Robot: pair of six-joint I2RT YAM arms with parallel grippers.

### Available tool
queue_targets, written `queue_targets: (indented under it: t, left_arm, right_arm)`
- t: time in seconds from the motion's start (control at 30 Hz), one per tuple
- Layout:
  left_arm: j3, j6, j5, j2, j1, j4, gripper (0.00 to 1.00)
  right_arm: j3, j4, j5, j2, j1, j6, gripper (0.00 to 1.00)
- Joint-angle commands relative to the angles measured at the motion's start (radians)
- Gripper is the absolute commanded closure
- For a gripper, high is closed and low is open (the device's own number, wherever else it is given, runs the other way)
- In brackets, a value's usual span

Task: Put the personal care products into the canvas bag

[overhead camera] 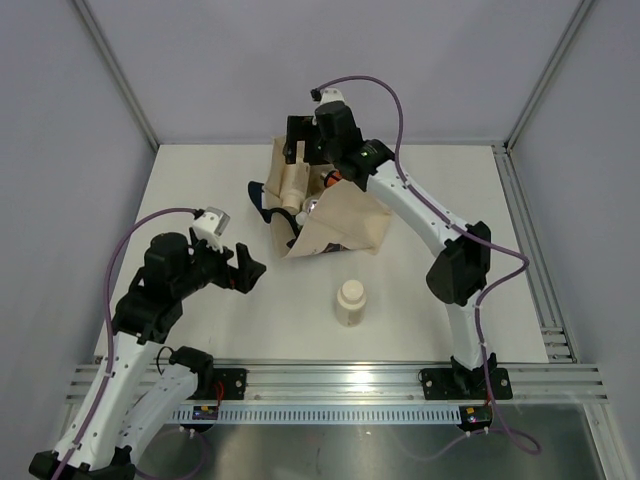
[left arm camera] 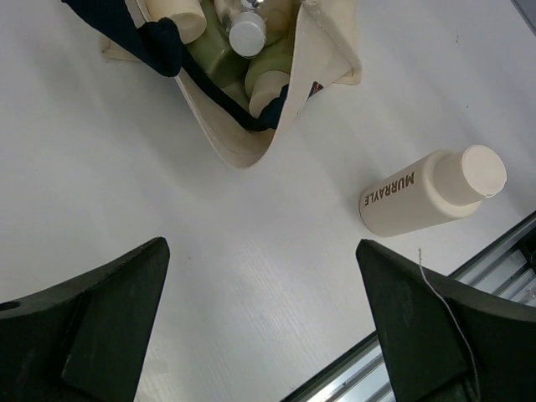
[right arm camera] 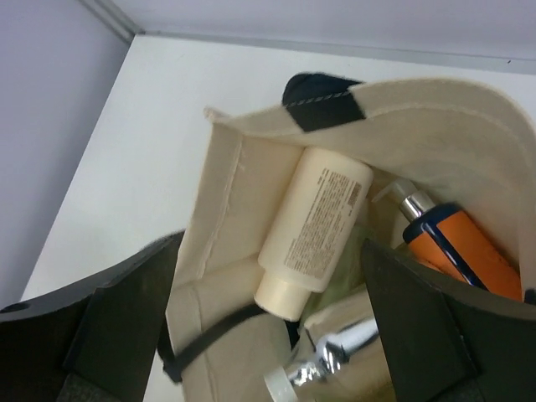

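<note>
The canvas bag [overhead camera: 345,225] lies open at the back middle of the table, its navy handle [left arm camera: 159,42] showing. My right gripper [overhead camera: 305,155] hangs open over its mouth. Below the spread jaws [right arm camera: 272,293] a cream-white bottle [right arm camera: 314,226] rests loose inside the bag [right arm camera: 226,193], beside an orange bottle [right arm camera: 469,247] and a shiny silver one [right arm camera: 335,360]. Pale green bottles [left arm camera: 213,63] also lie in the bag [left arm camera: 243,142]. One beige bottle [overhead camera: 350,303] stands alone on the table, lettered MURRAYLE [left arm camera: 427,193]. My left gripper [overhead camera: 235,265] is open and empty [left arm camera: 264,318], left of that bottle.
An aluminium rail [overhead camera: 340,380] runs along the near table edge, close under the left gripper [left arm camera: 494,260]. Grey walls enclose the table on three sides, and a metal strip [overhead camera: 530,260] borders its right edge.
</note>
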Motion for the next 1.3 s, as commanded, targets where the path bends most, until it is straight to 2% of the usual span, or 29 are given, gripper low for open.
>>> queue_targets:
  t: [0.0,0.17,0.23,0.27,0.33,0.37,0.4,0.43,0.47,0.53,0.57,0.73,0.77,0.9,0.93,1.03,1.27]
  left_arm:
    - [0.001,-0.025,0.005,-0.039,-0.003,0.068,0.01]
    - [-0.013,-0.025,0.042,-0.082,-0.003,0.111,0.01]
    - [-0.018,-0.031,0.068,-0.059,-0.003,0.111,0.01]
    - [-0.021,-0.040,0.113,-0.046,-0.003,0.119,0.01]
    - [-0.036,-0.053,0.178,-0.005,-0.003,0.142,0.01]
    - [-0.062,-0.060,0.277,0.010,-0.003,0.183,0.01]
    - [-0.077,-0.077,0.319,0.033,-0.003,0.206,0.01]
    - [-0.091,-0.105,0.407,0.074,-0.005,0.237,0.01]
    - [-0.140,-0.153,0.477,0.096,-0.005,0.337,0.01]
    - [-0.191,-0.203,0.644,0.159,-0.011,0.459,0.01]
    - [-0.220,-0.241,0.646,0.171,-0.044,0.526,0.01]
    - [-0.185,-0.186,0.547,0.184,-0.200,0.459,0.01]
    - [-0.190,-0.206,0.537,0.175,-0.221,0.468,0.01]
    - [-0.222,-0.269,0.441,0.187,-0.237,0.458,0.01]
    - [-0.201,-0.277,0.346,0.197,-0.240,0.421,0.01]
    - [-0.159,-0.235,0.202,0.208,-0.267,0.350,0.01]
    - [-0.147,-0.200,0.134,0.182,-0.267,0.384,0.01]
  right_arm:
    - [-0.059,0.063,-0.147,-0.177,0.010,-0.181,0.00]
    - [-0.306,0.066,-0.271,-0.416,-0.018,-0.367,0.01]
    - [-0.386,0.051,-0.397,-0.493,-0.071,-0.430,0.01]
    - [-0.462,0.019,-0.581,-0.570,-0.105,-0.512,0.01]
    - [-0.556,0.011,-0.719,-0.651,-0.217,-0.568,0.00]
    - [-0.661,0.022,-0.847,-0.737,-0.265,-0.597,0.00]
    - [-0.713,0.026,-0.921,-0.776,-0.317,-0.617,0.01]
    - [-0.765,0.028,-0.973,-0.818,-0.366,-0.654,0.00]
    - [-0.855,0.011,-1.039,-0.893,-0.451,-0.676,0.00]
    - [-0.940,-0.029,-1.075,-0.963,-0.507,-0.758,0.01]
    - [-1.033,-0.036,-1.071,-1.038,-0.542,-0.768,0.00]
    - [-1.268,0.014,-1.110,-1.228,-0.671,-0.756,0.00]
    - [-1.309,0.028,-1.142,-1.254,-0.754,-0.753,0.00]
    - [-1.313,0.022,-1.230,-1.233,-0.892,-0.731,0.00]
    - [-1.311,0.022,-1.244,-1.216,-0.906,-0.726,0.00]
    - [-1.311,0.013,-1.256,-1.207,-0.922,-0.729,0.00]
    - [-1.313,0.023,-1.248,-1.215,-0.954,-0.716,0.01]
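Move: The last standing bottle, MURRAYLE, is some 27 cm to the left hand's right, about 3 cm nearer the base and 14 cm below it; the bag's middle lies about 22 cm ahead of the left hand and 21 cm to its right. From the right hand that bottle is roughly 31 cm back, 11 cm to the right and 20 cm down, while the bag's middle is about 6 cm back, 4 cm right and 18 cm below. The right hand, already open and empty, clears away from over the bag, sweeping about 29 cm right and 22 cm back to the open table on the right, first rising, then sinking below its starting height, and turning some 25 degrees counter-clockwise. Meanwhile the left hand lifts slightly, then swings about 10 cm right and 6 cm down towards the standing bottle, drawing back and then easing partly forward again, its wrist turning clockwise and then partly back, fingers wide open and touching nothing. ##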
